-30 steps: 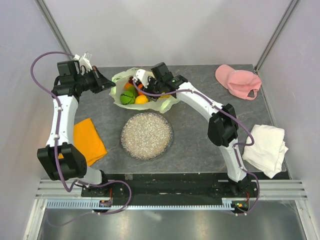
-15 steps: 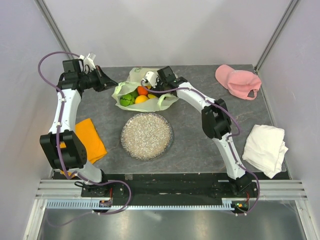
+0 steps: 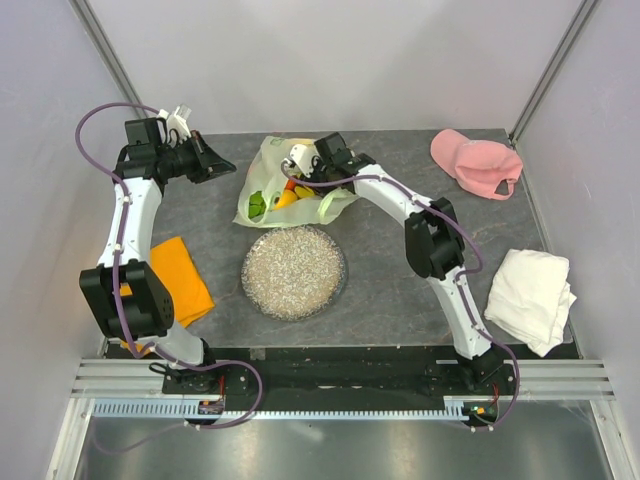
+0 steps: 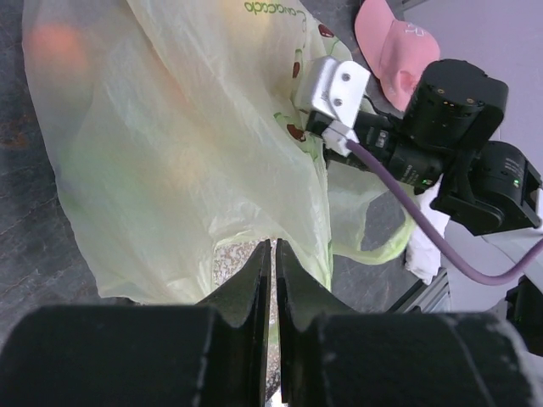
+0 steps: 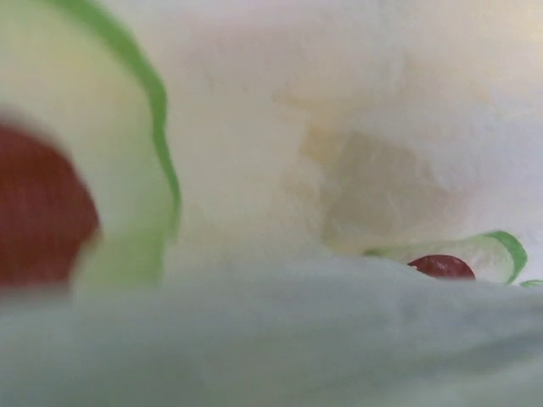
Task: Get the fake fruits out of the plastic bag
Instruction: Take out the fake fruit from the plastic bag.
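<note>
The pale yellow-green plastic bag [image 3: 283, 172] lies at the back of the table, its film draped over most of the fake fruits. A green fruit [image 3: 258, 207] and a yellow one [image 3: 288, 197] show at its near opening. Through the film the left wrist view gives only an orange blur [image 4: 53, 44]. My left gripper [image 3: 221, 172] hangs just left of the bag, jaws shut with only a hairline gap [image 4: 273, 254], and nothing held shows between them. My right gripper [image 3: 297, 170] reaches into the bag from the right. Bag film [image 5: 280, 170] fills its view and hides its fingers.
A speckled round plate [image 3: 294, 271] sits just in front of the bag. An orange cloth [image 3: 178, 280] lies at the left, a pink cap [image 3: 475, 162] at the back right, and a white folded cloth [image 3: 530, 298] at the right edge.
The bag's mouth, wide a second ago with several fruits showing, has narrowed but is still open, with some of them in view. The left gripper has come off the bag's edge. The right gripper has pushed deeper under the film.
</note>
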Available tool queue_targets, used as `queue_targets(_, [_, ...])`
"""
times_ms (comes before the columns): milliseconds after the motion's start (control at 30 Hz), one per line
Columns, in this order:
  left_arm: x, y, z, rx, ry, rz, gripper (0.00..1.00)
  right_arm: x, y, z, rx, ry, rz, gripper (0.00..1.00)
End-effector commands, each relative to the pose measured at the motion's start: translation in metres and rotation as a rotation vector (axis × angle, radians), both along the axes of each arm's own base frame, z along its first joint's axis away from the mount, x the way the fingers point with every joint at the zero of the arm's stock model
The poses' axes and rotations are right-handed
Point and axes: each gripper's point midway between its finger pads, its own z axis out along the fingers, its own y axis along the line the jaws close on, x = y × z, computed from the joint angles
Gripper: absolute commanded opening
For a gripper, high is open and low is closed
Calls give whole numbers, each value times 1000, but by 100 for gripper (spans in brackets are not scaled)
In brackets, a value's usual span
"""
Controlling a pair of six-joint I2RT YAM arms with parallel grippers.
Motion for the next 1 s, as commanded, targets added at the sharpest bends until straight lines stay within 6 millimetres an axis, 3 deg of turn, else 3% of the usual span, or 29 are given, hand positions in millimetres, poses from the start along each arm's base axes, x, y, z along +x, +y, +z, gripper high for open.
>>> queue_targets(0, [9,-5,19,-28,-44,-7,11,-41,23,146,273,-65,85,24])
queue_targets(67, [14,-4,21,-30,-52,-5,11,-71,24,172,325,-20,100,24])
queue_targets(133, [18,-4,26,-28,-65,-7,11,-98,26,174,352,56,129,24])
queue_targets(200, [20,-4,31,-28,-78,-9,14,-121,27,190,398,95,142,24])
queue_targets(233, [20,-3,33,-29,-81,-9,18,-131,28,183,397,127,144,23])
queue_targets(300, [20,-3,35,-29,-85,-8,23,-145,27,191,427,148,135,23])
queue_targets(333, [20,-3,35,-28,-86,-7,24,-151,29,180,424,170,132,23])
queue_targets(367, [19,-3,36,-28,-88,-5,25,-156,27,185,437,160,129,22])
queue_targets(467, [16,-3,40,-20,-104,-7,26,-171,30,174,463,226,141,22])
queue_targets(600, [12,-3,50,6,-138,-14,27,-202,43,180,506,345,226,20])
queue_targets(667, [10,0,54,35,-157,-12,27,-222,54,192,511,356,290,20])
queue_targets(767, [8,3,67,72,-199,-8,28,-248,74,227,518,288,398,20])
queue_targets(800, [7,4,73,82,-217,-5,29,-254,80,251,544,245,433,20])
queue_targets(900, [-1,7,88,119,-254,17,31,-280,95,287,590,220,503,20])
queue_targets(967, [-8,11,101,147,-289,48,34,-294,99,292,592,243,519,20])
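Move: The right hand already grips the bananas inside the bag; the plate's middle lies about 20 cm back, 3 cm left and 5 cm below it. In the bag beside it, the orange fruit sits some 5 cm left and 2 cm back, the green fruit about 12 cm left and 4 cm back, both near its height. From the left hand the plate is roughly 12 cm back, 11 cm right and 24 cm down. Right hand carries the gripped bananas from the bag, some 25 cm back, 20 up; left rises slightly, opening partway. ##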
